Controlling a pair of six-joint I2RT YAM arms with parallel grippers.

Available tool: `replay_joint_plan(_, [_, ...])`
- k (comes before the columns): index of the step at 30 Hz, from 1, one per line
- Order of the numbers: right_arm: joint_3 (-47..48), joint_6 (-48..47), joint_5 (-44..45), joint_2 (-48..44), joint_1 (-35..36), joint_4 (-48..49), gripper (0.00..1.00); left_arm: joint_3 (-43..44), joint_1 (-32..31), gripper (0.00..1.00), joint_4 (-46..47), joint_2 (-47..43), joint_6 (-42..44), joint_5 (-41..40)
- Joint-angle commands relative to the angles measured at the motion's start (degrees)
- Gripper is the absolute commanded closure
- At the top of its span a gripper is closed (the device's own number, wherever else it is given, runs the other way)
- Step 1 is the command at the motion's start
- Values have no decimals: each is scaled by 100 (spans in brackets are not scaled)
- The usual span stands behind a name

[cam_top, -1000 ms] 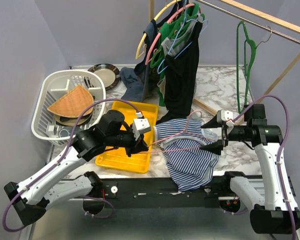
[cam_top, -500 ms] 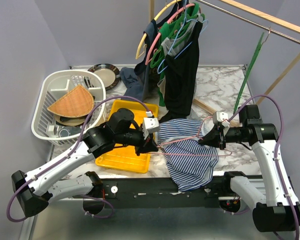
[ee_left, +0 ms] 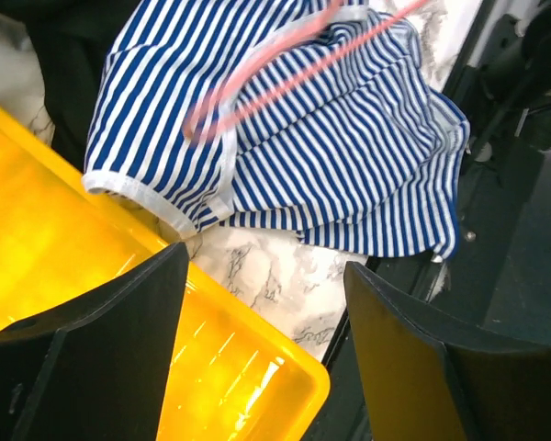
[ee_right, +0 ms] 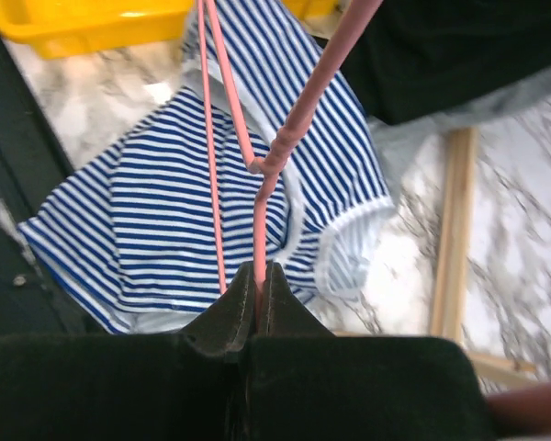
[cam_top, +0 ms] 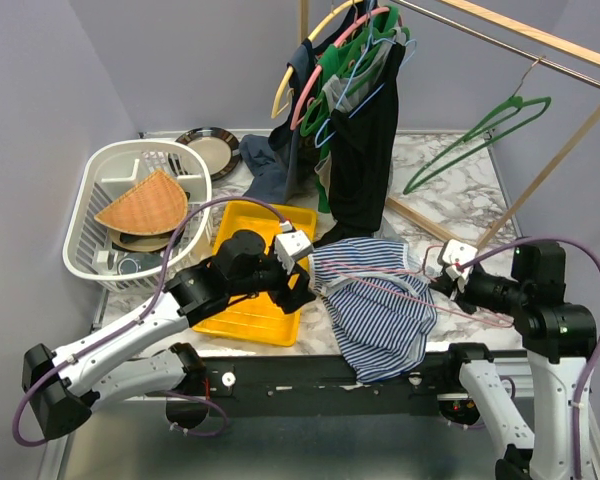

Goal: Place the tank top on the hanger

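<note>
The navy-and-white striped tank top (cam_top: 380,315) lies crumpled at the table's front edge, its hem hanging over. The thin pale-pink hanger (cam_top: 410,293) is held across it, with its free end in the air above the cloth. My right gripper (cam_top: 450,282) is at the top's right side, shut on the hanger's wire (ee_right: 275,156) above the tank top (ee_right: 165,211). My left gripper (cam_top: 305,285) is open just left of the top, over the tray's corner, with nothing between its fingers (ee_left: 92,358). In the left wrist view the hanger (ee_left: 285,78) crosses the tank top (ee_left: 349,156).
A yellow tray (cam_top: 242,310) sits left of the top, with a white basket (cam_top: 90,215) and plates (cam_top: 208,148) further left. A black garment (cam_top: 365,150) and several hangers hang at the back. A green hanger (cam_top: 475,135) swings on the metal rail (cam_top: 540,175).
My left gripper has opened and let go. My right gripper has shut on the pink hanger and drawn back to the right. The green hanger has swung up sideways.
</note>
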Motion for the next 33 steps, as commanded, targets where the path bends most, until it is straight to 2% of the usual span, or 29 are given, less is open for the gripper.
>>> replay_joint_plan(1, [81, 330, 1163, -123, -223, -140, 100, -47, -730, 20, 39, 168, -345, -1363])
replay_joint_plan(6, [36, 321, 1445, -228, -354, -272, 100, 50, -1330, 26, 249, 845, -740, -2445])
replay_joint_plan(7, [10, 347, 1463, -246, -372, -272, 100, 58, -1453, 28, 337, 1055, -976, -2960])
replay_joint_plan(8, [-8, 348, 1489, -255, -381, -272, 100, 76, -1645, 34, 477, 1170, -1135, -3252])
replay_joint_plan(9, [-34, 365, 1516, -263, -390, -272, 100, 102, -1769, 35, 504, 1302, -1267, -3525])
replay_joint_plan(10, [-43, 374, 1525, -290, -399, -263, 99, 215, -1884, 35, 505, 1564, -1599, -4180])
replay_joint_plan(16, [-69, 392, 1481, -281, -407, -255, 99, 506, -2666, 39, 742, 2461, -2181, -5635])
replay_joint_plan(23, [-61, 374, 1367, -316, -416, -299, 100, 1306, -2825, 41, -232, 3789, -2964, -7034])
replay_joint_plan(29, [-25, 348, 1288, -325, -407, -360, 99, 1604, -2816, 43, -233, 4492, -3008, -7719])
replay_joint_plan(31, [-25, 348, 1261, -325, -416, -360, 100, 1745, -2816, 45, -330, 4686, -3130, -7973])
replay_joint_plan(33, [-34, 348, 1261, -343, -407, -360, 100, 1921, -2790, 52, -506, 4959, -3210, -8150])
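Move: The tray-side strap corner of the tank top lies about 8 cm ahead of my open left hand, 5 cm to its right and 16 cm below. The pink hanger's near end hangs some 6 cm above that corner. The yellow tray's middle is about 4 cm farther out than the corner and 13 cm left of it. From my right hand, which holds the pink hanger, the tank top's middle is roughly 6 cm ahead, 7 cm left and 21 cm below. I sink my left hand about 11 cm towards the tank top's tray-side strap corner, edging right and finishing with a push forward, while turning it counter-clockwise some 40 degrees so the fingers point ahead and down; they close partway but stay parted. My right hand keeps its pinch on the pink hanger, draws it about 5 cm right above the tank top, turning slightly clockwise, then holds still. ##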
